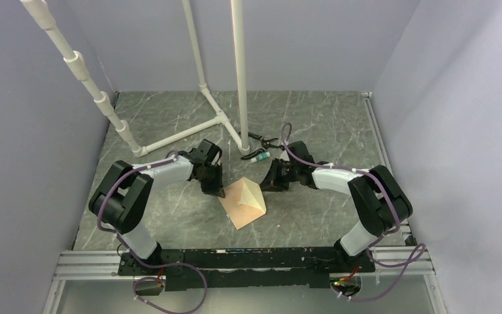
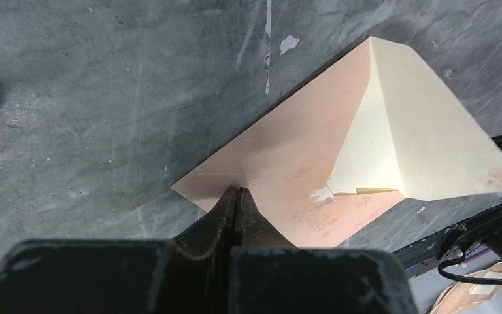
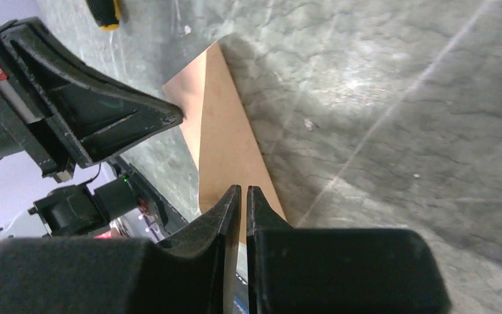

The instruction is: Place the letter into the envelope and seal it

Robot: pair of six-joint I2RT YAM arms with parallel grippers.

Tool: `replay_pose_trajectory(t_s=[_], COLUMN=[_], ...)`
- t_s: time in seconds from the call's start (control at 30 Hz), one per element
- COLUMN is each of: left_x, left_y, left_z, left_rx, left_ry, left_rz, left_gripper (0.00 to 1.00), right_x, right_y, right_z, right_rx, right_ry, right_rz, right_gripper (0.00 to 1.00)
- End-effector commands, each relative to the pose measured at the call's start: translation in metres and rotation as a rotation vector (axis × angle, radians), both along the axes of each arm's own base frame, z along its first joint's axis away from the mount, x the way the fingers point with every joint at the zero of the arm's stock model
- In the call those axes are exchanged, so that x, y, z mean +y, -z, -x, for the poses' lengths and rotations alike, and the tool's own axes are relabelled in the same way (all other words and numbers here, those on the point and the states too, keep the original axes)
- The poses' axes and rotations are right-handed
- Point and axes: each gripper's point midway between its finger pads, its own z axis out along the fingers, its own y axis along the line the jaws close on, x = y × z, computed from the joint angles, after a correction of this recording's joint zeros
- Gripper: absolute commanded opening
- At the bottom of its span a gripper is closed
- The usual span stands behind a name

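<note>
The peach envelope (image 1: 243, 204) lies on the table between the arms, and its pale-lined pointed flap (image 2: 405, 124) stands up, partly folded over the body. My left gripper (image 2: 237, 190) is shut, with its tips resting on the envelope's body (image 2: 287, 163) near the left edge. In the top view it (image 1: 221, 193) sits at the envelope's left corner. My right gripper (image 3: 244, 188) is closed to a thin slit on the flap's edge, whose peach back (image 3: 219, 131) rises ahead of it. In the top view it (image 1: 266, 186) is at the envelope's right side. No separate letter sheet shows.
A white pipe frame (image 1: 199, 127) stands on the back of the table. A small green-capped tube (image 1: 259, 157) and black-handled pliers (image 1: 269, 139) lie behind the right gripper. A yellow and black object (image 3: 102, 10) lies beyond the envelope. The arm rail (image 1: 248, 258) runs along the near edge.
</note>
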Motion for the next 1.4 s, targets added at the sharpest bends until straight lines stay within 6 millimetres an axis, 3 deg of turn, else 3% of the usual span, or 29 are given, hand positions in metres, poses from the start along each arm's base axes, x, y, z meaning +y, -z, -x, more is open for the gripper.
replay_pose_trajectory(t_s=[0.0, 0.47, 0.97, 1.17, 1.37], left_x=[0.009, 0.009, 0.003, 0.000, 0.005], left_y=[0.015, 0.016, 0.010, 0.011, 0.014], left_z=[0.007, 0.011, 0.010, 0.012, 0.014], left_rx=[0.031, 0.030, 0.025, 0.036, 0.036], left_ry=[-0.008, -0.005, -0.021, -0.028, -0.030], left_rz=[-0.061, -0.044, 0.001, 0.019, 0.001], left_gripper=[0.03, 0.02, 0.03, 0.03, 0.03], right_x=[0.024, 0.037, 0.045, 0.043, 0.059], right_y=[-0.022, 0.016, 0.034, 0.043, 0.042], right_z=[0.003, 0.014, 0.028, 0.022, 0.024], right_rx=[-0.108, -0.176, -0.285, -0.365, -0.429], right_ry=[-0.138, -0.247, -0.348, -0.361, -0.414], right_rz=[-0.088, 0.229, 0.428, 0.581, 0.623], right_gripper=[0.12, 0.11, 0.14, 0.14, 0.15])
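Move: The envelope's half-raised flap is right at the right fingertips: its middle lies about 2 cm to the left, 2 cm back and 2 cm below. The envelope body's middle is some 6 cm left, 4 cm back and 4 cm below that hand, and the glue stick about 11 cm ahead, 1 cm left and 4 cm down. From the left hand, on the envelope's left corner, the flap is roughly 9 cm right, 1 cm back and 1 cm up. With its nearly shut fingers on the outside of the flap, the right hand sweeps it over to the left and back towards the envelope body, then sinks about 3 cm as it draws farther back, bringing the flap down. It finishes by sliding some 2 cm farther left at that height with the fingertips on the flap, the wrist swinging over by about 40 degrees until they point steeply down, while the left fingertips stay put and keep the left corner pinned. ##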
